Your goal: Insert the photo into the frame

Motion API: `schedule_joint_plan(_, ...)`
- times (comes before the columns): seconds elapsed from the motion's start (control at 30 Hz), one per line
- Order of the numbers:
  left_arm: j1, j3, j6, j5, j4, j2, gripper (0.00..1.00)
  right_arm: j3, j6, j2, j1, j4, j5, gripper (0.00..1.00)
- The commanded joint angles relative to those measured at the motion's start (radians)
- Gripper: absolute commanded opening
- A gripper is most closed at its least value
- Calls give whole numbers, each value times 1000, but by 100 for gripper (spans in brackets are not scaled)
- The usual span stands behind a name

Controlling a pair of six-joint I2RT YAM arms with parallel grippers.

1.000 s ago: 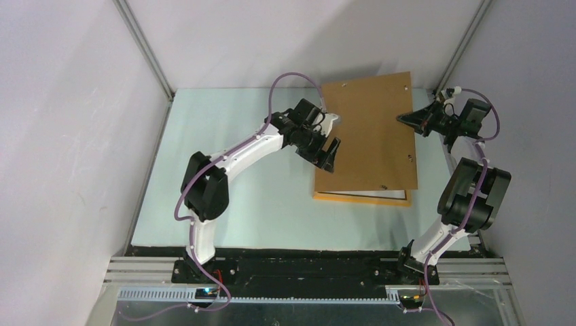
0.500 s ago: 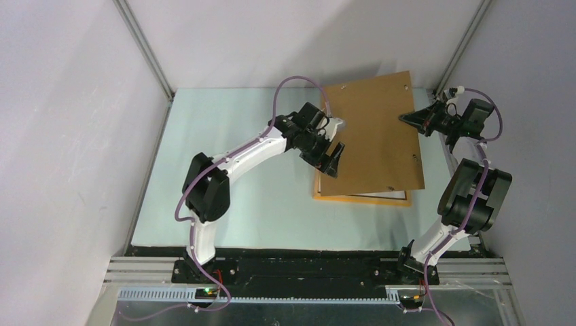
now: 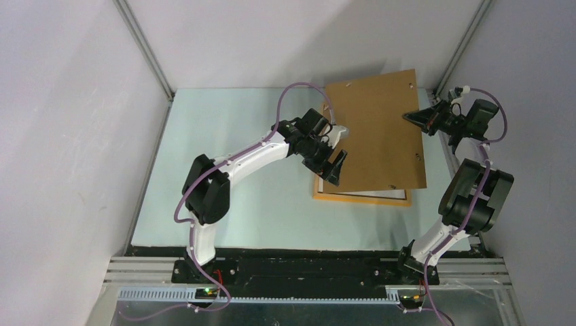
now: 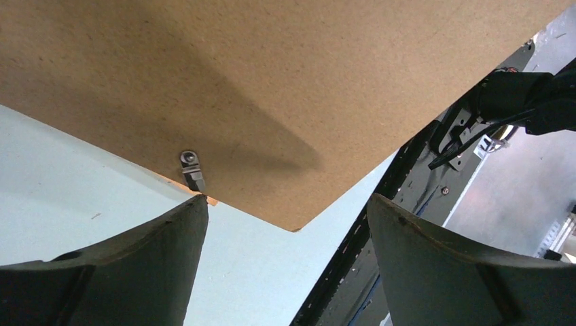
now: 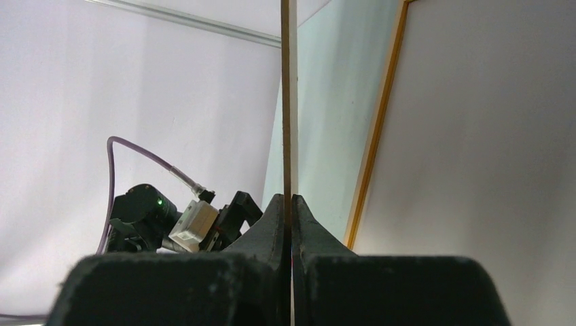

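Observation:
My right gripper (image 3: 411, 117) (image 5: 288, 198) is shut on the right edge of the brown backing board (image 3: 373, 132) (image 5: 286, 102) and holds it lifted and tilted. Beneath it the orange-yellow frame (image 3: 360, 197) (image 5: 377, 136) lies flat on the table. A white sheet (image 5: 489, 136) fills the frame's inside; it looks like the photo lying face down, and no printed side shows. At the board's near left edge my left gripper (image 3: 333, 166) (image 4: 285, 200) is open with nothing between its fingers. The board's upper face hangs just ahead of it.
A small metal turn clip (image 4: 192, 170) sits on the board's upper face near my left finger. The pale green table (image 3: 224, 170) ends at a black rail (image 4: 380, 224) at the front. Enclosure walls and aluminium posts (image 3: 146, 51) close in the sides and back.
The lifted board has swung a little to the right with my right gripper. My left gripper has slid nearer and rightward along the board's left edge, still open.

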Motion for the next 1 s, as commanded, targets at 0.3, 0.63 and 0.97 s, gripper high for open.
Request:
schedule_joint_plan(0.3, -10, -40, 45, -8, 14, -124, 91, 9, 12, -25, -15, 29, -20, 0)
schedule_joint_plan(0.63, 112, -104, 64, -130, 13, -256, 93, 9, 10, 19, -34, 47, -7, 0)
schedule_joint_plan(0.97, 304, -148, 63, -105, 14, -347, 92, 10, 57, 125, -32, 160, 16, 0)
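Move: The brown backing board, held by its right edge in the right hand, has its middle about 11 cm to that hand's left, 4 cm nearer the base and slightly lower. The wooden frame beneath is centred some 12 cm left, 3 cm back and 22 cm below. From the empty left hand, at the board's near-left corner, the board's middle lies about 11 cm ahead, 12 cm right and roughly level; the frame's is 13 cm ahead, 13 cm right, 13 cm below. The backing board stays pinched by its right edge while the right hand eases it right, then mostly lowers it towards the frame, some 3.5 cm down. The left hand, fingers still wide open, shifts barely back, then swings left and forward away from the board's near-left corner, about 12 cm left, rising 6 cm and turning roughly 20 degrees counter-clockwise. ##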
